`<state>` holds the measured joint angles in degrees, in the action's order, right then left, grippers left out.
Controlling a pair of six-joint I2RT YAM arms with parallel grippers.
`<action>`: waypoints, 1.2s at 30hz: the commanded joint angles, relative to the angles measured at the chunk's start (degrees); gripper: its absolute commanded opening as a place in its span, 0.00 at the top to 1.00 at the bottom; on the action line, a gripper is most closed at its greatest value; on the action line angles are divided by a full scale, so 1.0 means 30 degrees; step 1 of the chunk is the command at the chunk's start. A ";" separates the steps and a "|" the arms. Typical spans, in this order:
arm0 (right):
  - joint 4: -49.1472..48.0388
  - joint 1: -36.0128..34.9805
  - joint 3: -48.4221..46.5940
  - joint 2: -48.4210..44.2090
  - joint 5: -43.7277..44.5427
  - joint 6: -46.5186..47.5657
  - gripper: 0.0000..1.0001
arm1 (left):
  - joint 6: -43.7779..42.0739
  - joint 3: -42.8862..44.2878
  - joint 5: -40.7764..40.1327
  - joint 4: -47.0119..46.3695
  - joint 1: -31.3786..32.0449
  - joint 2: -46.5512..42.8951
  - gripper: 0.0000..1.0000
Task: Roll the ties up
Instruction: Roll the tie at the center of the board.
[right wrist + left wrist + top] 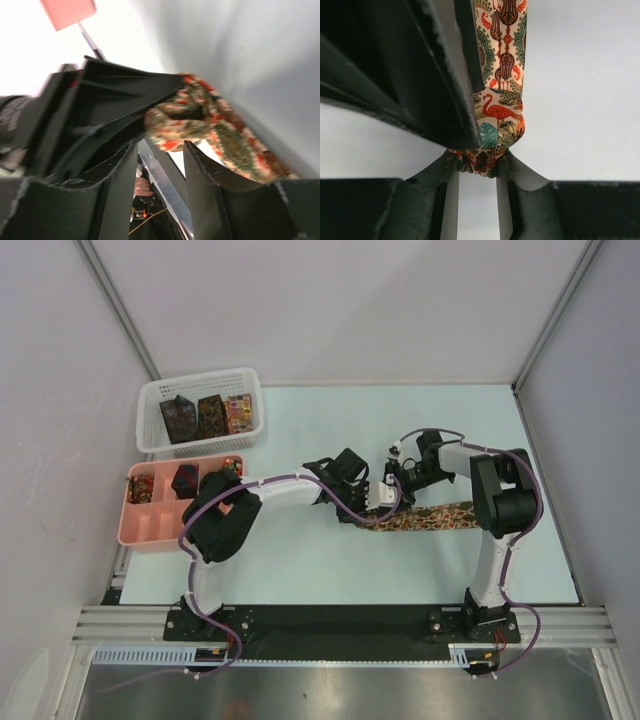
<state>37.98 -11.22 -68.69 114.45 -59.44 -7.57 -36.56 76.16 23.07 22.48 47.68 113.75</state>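
A tie (430, 518) with a red, green and cream pattern lies as a strip on the table, running left towards both grippers. Its near end is wound into a small roll (497, 125). My left gripper (477, 164) is shut on the bottom edge of that roll, and in the top view the left gripper (375, 503) sits at the strip's left end. My right gripper (160, 150) stands open, with the roll (195, 122) just beyond its fingertips and touching neither finger. In the top view the right gripper (398, 480) hovers right behind the left one.
A white mesh basket (200, 445) at the back left holds three more ties (210, 415). In front of it a pink compartment tray (150, 525) holds small rolled ties (185, 480). The left arm's elbow (215, 520) overhangs the tray's right side.
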 commanded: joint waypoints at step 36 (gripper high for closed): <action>0.0730 0.0900 0.0835 0.2131 0.6248 0.1881 1.00 | 0.2986 -0.2096 0.4196 -0.4533 -0.0894 -0.2001 0.04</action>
<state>42.98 -7.70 -66.76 117.82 -50.13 -3.99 -30.81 70.11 28.58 15.03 45.30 110.43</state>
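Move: The tie roll is already held by its left side in the left fingers; its middle lies about 2 cm to the right of the left hand and level with it in height. From the part-open right hand the tie roll is some 2 cm left, 1 cm back and 3 cm below. The loose strip runs off to the right, its middle about 11 cm to the right of the right hand, 1 cm back and 5 cm below. Leftward and slightly up first, the right hand then settles back and about 2.5 cm down onto the tie roll and shuts its fingers, pinching it. The left hand stays put meanwhile, then opens wide and lets go. Keeping its pinch, the right hand drags the roll some 5 cm right and 3 cm down towards the board, its fingertips tipping down about 10 degrees. ##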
